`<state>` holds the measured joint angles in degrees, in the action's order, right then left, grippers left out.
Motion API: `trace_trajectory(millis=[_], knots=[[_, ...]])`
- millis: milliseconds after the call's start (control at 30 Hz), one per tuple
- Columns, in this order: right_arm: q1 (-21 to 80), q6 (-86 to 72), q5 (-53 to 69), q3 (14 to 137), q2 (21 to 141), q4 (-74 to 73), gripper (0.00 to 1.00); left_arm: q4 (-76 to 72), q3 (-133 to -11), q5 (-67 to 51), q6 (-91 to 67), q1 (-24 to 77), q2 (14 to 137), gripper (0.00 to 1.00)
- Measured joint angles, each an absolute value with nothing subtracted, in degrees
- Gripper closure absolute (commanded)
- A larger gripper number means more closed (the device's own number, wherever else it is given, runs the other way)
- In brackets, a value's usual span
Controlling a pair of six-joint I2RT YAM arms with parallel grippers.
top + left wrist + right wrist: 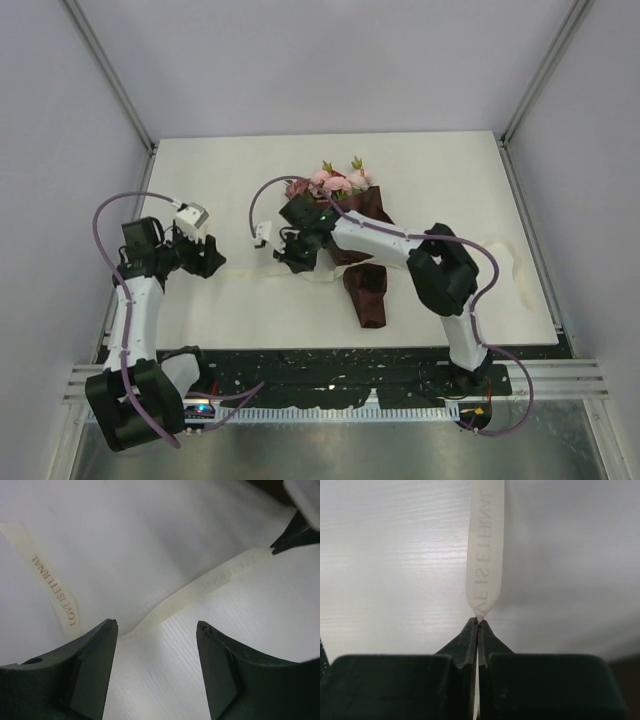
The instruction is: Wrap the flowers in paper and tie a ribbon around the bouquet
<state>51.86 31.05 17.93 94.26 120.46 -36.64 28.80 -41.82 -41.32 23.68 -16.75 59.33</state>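
The bouquet lies at the table's middle: pink flowers (330,182) stick out of a cone of maroon paper (368,290). The cream ribbon (250,272) runs flat on the table to its left. My right gripper (290,258) reaches across the bouquet and is shut on the ribbon (485,555), which is pinched at the tips of the right gripper (478,621). My left gripper (215,262) hovers open well above the table, and the ribbon (200,587) crosses just beyond the tips of the left gripper (157,625). A second printed stretch of ribbon (50,585) lies at the left.
More cream ribbon (510,262) curls on the table at the right, beyond the right arm's elbow (440,265). The white table (420,170) is bounded by frame posts at its far corners. The right gripper's dark fingertip (295,532) shows in the left wrist view.
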Motion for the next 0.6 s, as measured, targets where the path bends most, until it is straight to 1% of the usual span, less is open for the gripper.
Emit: trace_trajectory(millis=[100,200,333,467,600], knots=[[49.7,30.1,21.4,90.1,114.1,-33.5,0.95,28.1,-39.6,-44.4,30.3,-15.1,57.5,0.33],[47.2,29.2,25.1,85.4,107.6,-29.3,0.94,26.1,-37.0,-46.2,35.4,-10.5,54.5,0.34],[44.9,27.9,29.8,80.6,103.0,-24.7,0.94,19.5,-32.8,-46.3,39.0,0.0,51.4,0.36],[43.7,26.9,33.8,75.7,100.9,-21.0,0.94,12.2,-31.4,-44.7,40.2,10.4,53.3,0.38],[43.0,26.3,36.4,72.3,98.8,-19.4,0.94,6.3,-31.4,-43.0,40.2,16.2,57.3,0.39]])
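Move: The cream ribbon's pinched part is already in the right hand's shut fingers, about 21 cm to the left hand's right, level fore and aft and some 8 cm below it. From the right hand, the brown-paper bundle lies about 17 cm right and 2 cm ahead, 2 cm lower; the flower heads are roughly 21 cm ahead and 7 cm right, about level in height. Open left hand swings right 15 cm towards the pinched ribbon, which the right hand raises about 8 cm. ##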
